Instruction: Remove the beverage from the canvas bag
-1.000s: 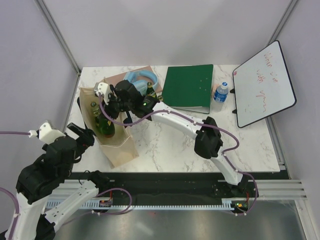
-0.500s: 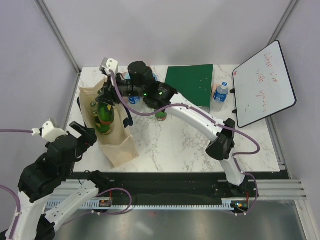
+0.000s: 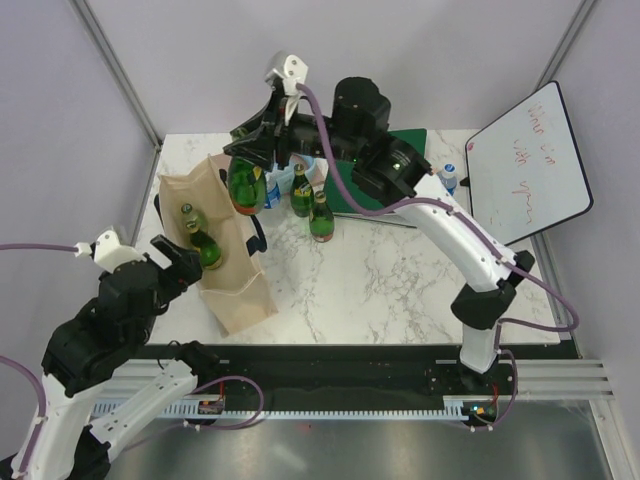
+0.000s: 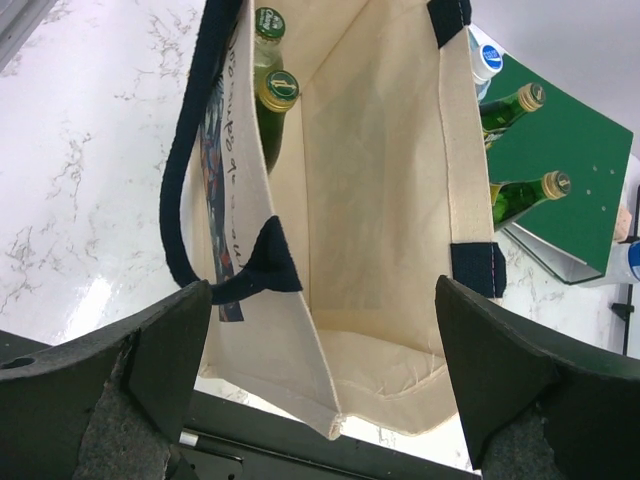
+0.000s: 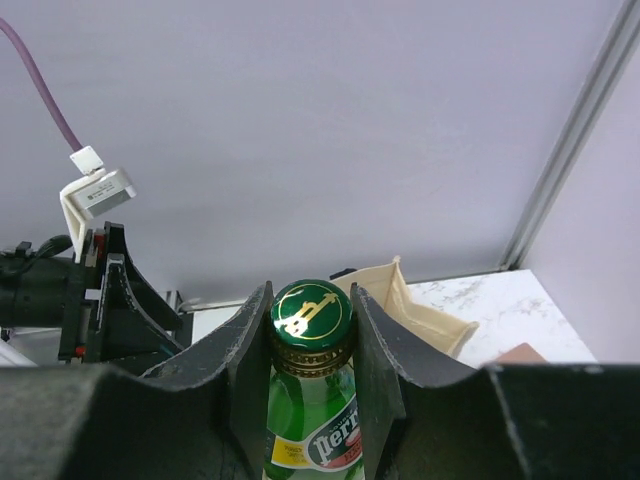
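Note:
The beige canvas bag (image 3: 238, 290) with navy handles stands open at the table's left. My right gripper (image 3: 258, 158) is shut on the capped neck of a green Perrier bottle (image 3: 245, 187), which hangs in the air above the bag's far end. In the right wrist view the gripper (image 5: 311, 330) clamps just under the bottle's (image 5: 320, 440) cap. Two more green bottles (image 3: 208, 250) lie inside the bag. My left gripper (image 3: 172, 262) stands open at the bag's near left side; its view looks into the bag (image 4: 380, 200), gripper (image 4: 322, 300) holding nothing.
Two green bottles (image 3: 300, 192) (image 3: 321, 217) stand on the table right of the bag. Behind them lies a green binder (image 3: 410, 142), largely covered by my right arm. A small water bottle (image 3: 447, 180) and a tilted whiteboard (image 3: 525, 165) are at the far right.
My right gripper has risen out of the bag with the Perrier bottle and moved toward the far side. The left arm shifted slightly toward the bag.

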Tool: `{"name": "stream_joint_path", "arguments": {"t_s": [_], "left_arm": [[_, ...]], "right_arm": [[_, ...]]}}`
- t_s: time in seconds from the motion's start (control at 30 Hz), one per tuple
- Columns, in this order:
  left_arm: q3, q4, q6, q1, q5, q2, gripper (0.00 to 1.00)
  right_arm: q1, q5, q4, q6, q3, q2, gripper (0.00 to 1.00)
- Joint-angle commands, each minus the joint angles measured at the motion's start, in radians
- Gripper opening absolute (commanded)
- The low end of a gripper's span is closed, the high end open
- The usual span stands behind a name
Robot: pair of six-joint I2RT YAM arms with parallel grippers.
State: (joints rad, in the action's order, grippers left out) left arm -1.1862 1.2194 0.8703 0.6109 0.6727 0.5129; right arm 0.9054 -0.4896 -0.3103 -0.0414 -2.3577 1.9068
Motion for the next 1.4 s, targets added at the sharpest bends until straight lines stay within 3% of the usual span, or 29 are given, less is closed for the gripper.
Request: {"name": "stream_joint_path", "arguments": {"t_s": [0.0, 0.33, 0.63, 0.83, 1.03, 1.2, 1.37], "left_arm": [[-0.013, -0.073, -0.080, 0.000, -0.027, 0.045, 0.99], [-0.076, -0.156, -0.194, 0.000, -0.056, 0.122, 0.99], [-0.102, -0.207, -0.251, 0.000, -0.082, 0.147, 0.99], [-0.108, -0.228, -0.271, 0.000, -0.097, 0.153, 0.99], [-0.098, -0.235, -0.272, 0.000, -0.122, 0.153, 0.99], [-0.073, -0.235, -0.254, -0.002, -0.139, 0.139, 0.99], [-0.056, -0.233, -0.241, 0.000, -0.156, 0.127, 0.99]], "right_arm": [[-0.060, -0.009, 0.100, 0.008, 0.043, -0.172, 0.00], [-0.295, -0.009, 0.040, 0.074, 0.412, -0.419, 0.00], [-0.451, 0.078, 0.048, 0.129, 0.907, -0.684, 0.00], [-0.517, 0.132, 0.209, 0.118, 1.236, -0.851, 0.00], [-0.531, 0.137, 0.468, 0.113, 1.474, -0.893, 0.00], [-0.531, 0.111, 0.618, 0.101, 1.572, -0.859, 0.00], [-0.533, 0.079, 0.723, 0.066, 1.569, -0.770, 0.00]]}}
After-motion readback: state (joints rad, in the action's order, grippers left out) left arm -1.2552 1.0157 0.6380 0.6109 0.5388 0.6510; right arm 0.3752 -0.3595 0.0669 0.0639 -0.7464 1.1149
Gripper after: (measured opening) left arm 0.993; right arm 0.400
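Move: The right gripper already holds a green bottle by its neck, high over the bag. The clear table spot for it lies about 28 cm right, 6 cm farther out and 49 cm down. Left of that spot stand two green bottles, 14 cm ahead and 12 cm right of the gripper, and 21 ahead and 7 right; the green folder's middle is 32 ahead, 26 right. From the open left gripper, the nearer bagged bottle is 15 cm ahead, 1 left, 19 below. Keep the right fingers shut on the bottle's neck and carry it away from the bag, first rightward, then steeply down, about 28 cm right and 30 down in all, ending nearly straight down short of the green folder. Swing the fingers some 35 degrees clockwise and dip them. Meanwhile bring the open left gripper farther over the bag, a few centimetres right, up and forward. ##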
